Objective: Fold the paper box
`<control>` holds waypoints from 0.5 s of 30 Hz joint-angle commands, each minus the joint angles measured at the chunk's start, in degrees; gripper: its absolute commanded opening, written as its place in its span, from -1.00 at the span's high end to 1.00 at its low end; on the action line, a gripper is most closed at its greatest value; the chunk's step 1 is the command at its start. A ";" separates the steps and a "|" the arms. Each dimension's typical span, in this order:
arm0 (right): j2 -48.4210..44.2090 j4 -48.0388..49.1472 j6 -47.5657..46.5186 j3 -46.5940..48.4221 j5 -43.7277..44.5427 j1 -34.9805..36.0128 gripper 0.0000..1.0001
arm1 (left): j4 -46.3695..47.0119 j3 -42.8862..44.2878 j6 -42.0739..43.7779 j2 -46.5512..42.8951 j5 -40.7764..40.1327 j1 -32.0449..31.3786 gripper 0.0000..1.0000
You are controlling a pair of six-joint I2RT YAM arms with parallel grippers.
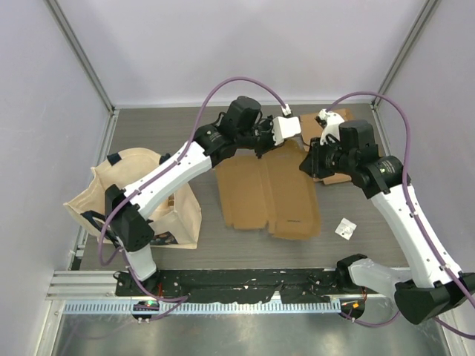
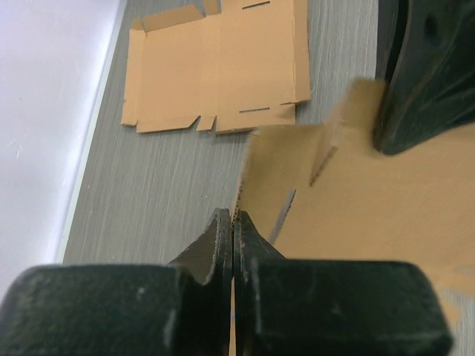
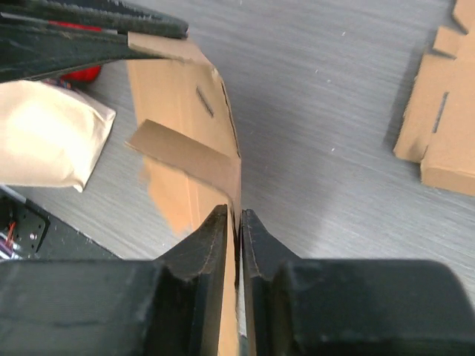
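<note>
The paper box is a brown cardboard sheet [image 2: 386, 200] held off the table between both arms over mid-table. My left gripper [image 2: 234, 220] is shut on one edge of it, the jaws pressed together on the thin board. In the right wrist view a slotted panel and a folded flap of the same sheet [image 3: 185, 111] rise ahead. My right gripper [image 3: 239, 216] is slightly open around its edge; the board lies against the left finger and a sliver of gap shows beside the right one. The right gripper's dark body [image 2: 427, 74] touches the sheet's far side.
A second flat cardboard blank [image 1: 267, 189] lies at the back right, also in the left wrist view [image 2: 215, 67]. A beige cloth bag [image 1: 148, 200] stands at the left. A small white crumpled piece [image 1: 345, 228] lies near the right arm. White walls enclose the table.
</note>
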 commanded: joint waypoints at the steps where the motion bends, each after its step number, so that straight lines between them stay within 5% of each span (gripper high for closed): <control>1: -4.26 7.51 3.47 -0.29 4.60 0.22 0.56 | 1.75 -1.01 -2.11 -5.96 -0.52 0.16 1.00; 8: -10.24 14.64 2.42 -6.18 3.65 0.22 0.20 | 6.34 -8.39 -8.79 -13.53 0.27 0.25 1.00; 15: -12.79 18.25 -1.70 -10.76 -1.45 0.14 0.16 | 12.57 -18.50 -19.34 -21.08 3.59 2.79 1.00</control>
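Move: Both hands are at the far edge of the upright paper box sheet, the left now shut on its flap, the right about 5 cm nearer the base and 5 cm to the left hand's right. From the left hand the sheet's middle lies some 11 cm back, 4 cm left and 8 cm down. From the right hand it is about 6 cm back, 9 cm left and 8 cm down; the second cardboard lies 15 cm ahead and 11 cm right, the white card 11 cm back and 12 cm right, both about 18 cm below. Keeping the pinched flap of the paper box in its shut fingers, the left hand draws it away from the right hand, about 5 cm left and 5 cm back while lifting some 4 cm. Meanwhile the right hand goes on opening to a little under half its range, giving up its pinch on the edge, and rises about 3.5 cm as its fingertips tilt up some 15 degrees, so the edge sits loose between the parted fingers. ##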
